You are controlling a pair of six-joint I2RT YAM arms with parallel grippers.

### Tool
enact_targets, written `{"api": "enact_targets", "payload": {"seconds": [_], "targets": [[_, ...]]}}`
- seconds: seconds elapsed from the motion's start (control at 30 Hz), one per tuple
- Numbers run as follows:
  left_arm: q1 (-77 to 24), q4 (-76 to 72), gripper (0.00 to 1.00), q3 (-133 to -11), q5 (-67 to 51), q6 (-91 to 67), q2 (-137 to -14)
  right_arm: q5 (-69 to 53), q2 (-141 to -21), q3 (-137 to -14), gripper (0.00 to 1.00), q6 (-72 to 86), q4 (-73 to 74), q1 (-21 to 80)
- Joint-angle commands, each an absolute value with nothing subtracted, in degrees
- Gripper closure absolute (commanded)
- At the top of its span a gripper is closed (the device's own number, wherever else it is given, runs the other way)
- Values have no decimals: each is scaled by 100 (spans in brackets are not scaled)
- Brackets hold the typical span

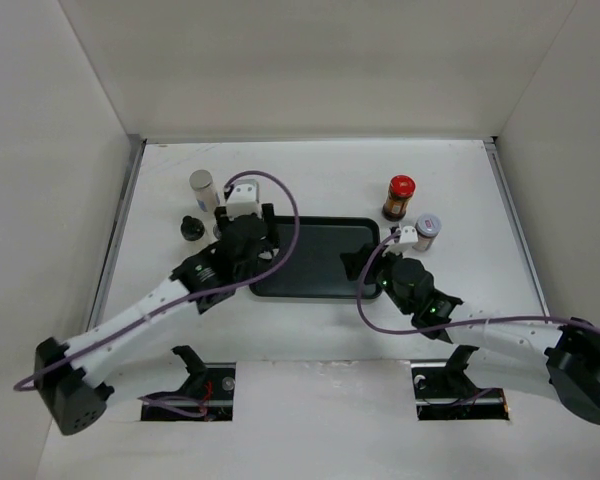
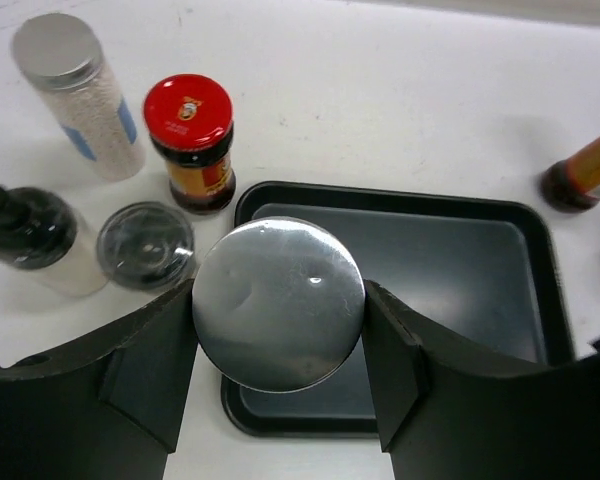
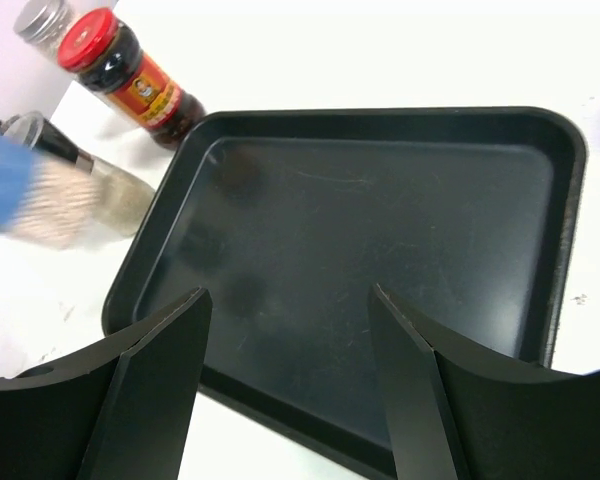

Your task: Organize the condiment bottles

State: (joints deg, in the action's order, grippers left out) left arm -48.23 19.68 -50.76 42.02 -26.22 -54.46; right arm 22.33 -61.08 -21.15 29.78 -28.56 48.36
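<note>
My left gripper (image 2: 278,300) is shut on a silver-capped bottle (image 2: 280,330), its fingers (image 2: 150,370) pressed against both sides of the cap, over the near left corner of the black tray (image 2: 460,260). Beyond it stand a silver-capped cylinder (image 2: 75,90), a red-lidded dark jar (image 2: 190,140), a black-capped bottle (image 2: 25,235) and a clear shaker (image 2: 145,243). From above, the left gripper (image 1: 242,238) is at the tray's (image 1: 315,265) left edge. My right gripper (image 3: 290,295) hangs open over the tray (image 3: 380,200), holding nothing; it (image 1: 365,262) is near the tray's right end.
A second red-lidded jar (image 1: 401,196) and a silvery-lidded jar (image 1: 427,230) stand right of the tray. White walls close in the table on three sides. In the right wrist view a blurred blue-labelled bottle (image 3: 30,195) shows at the left edge.
</note>
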Motion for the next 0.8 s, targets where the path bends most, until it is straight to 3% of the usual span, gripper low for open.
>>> {"api": "enact_targets", "payload": {"seconds": [0.0,0.3,0.77], "targets": [[-4549,389,69,-5370,3886,-2101,-6247,2329,-5959,-2118,30,3032,-3164,4785],[-3732,-677,68,-5528,3305,-1898,-7514,2294,-5968,-2118,29,3032,-3190,4768],[-3432,-1301,62,-5309,2944,-1925,-8173,2259,-6117,-2145,28,3059,-3226,4759]]}}
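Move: The left hand already holds the silver-capped shaker upright. The spot it is taken to, in the far-left part of the tray, lies about 12 cm ahead, 3 cm right and 20 cm below. The left red-lidded jar stands some 18 cm ahead and 6 cm left, the grinder 11 cm ahead and 9 cm left, the black-capped bottle 11 cm ahead and 17 cm left. From the right hand that tray spot lies roughly 12 cm ahead, 19 cm left, 10 cm lower. Keeping its grip near the top of the silver-capped shaker, the left hand swings it forward about 11 cm and down some 9 cm towards the far-left part of the tray, edging a couple of centimetres right, past the grinder on its left and closer to the left red-lidded jar. It goes fast at first and drops most of the height early, then eases into a slow, mostly forward creep with the fingers tipping only about 5 degrees further down and staying shut on the shaker. ##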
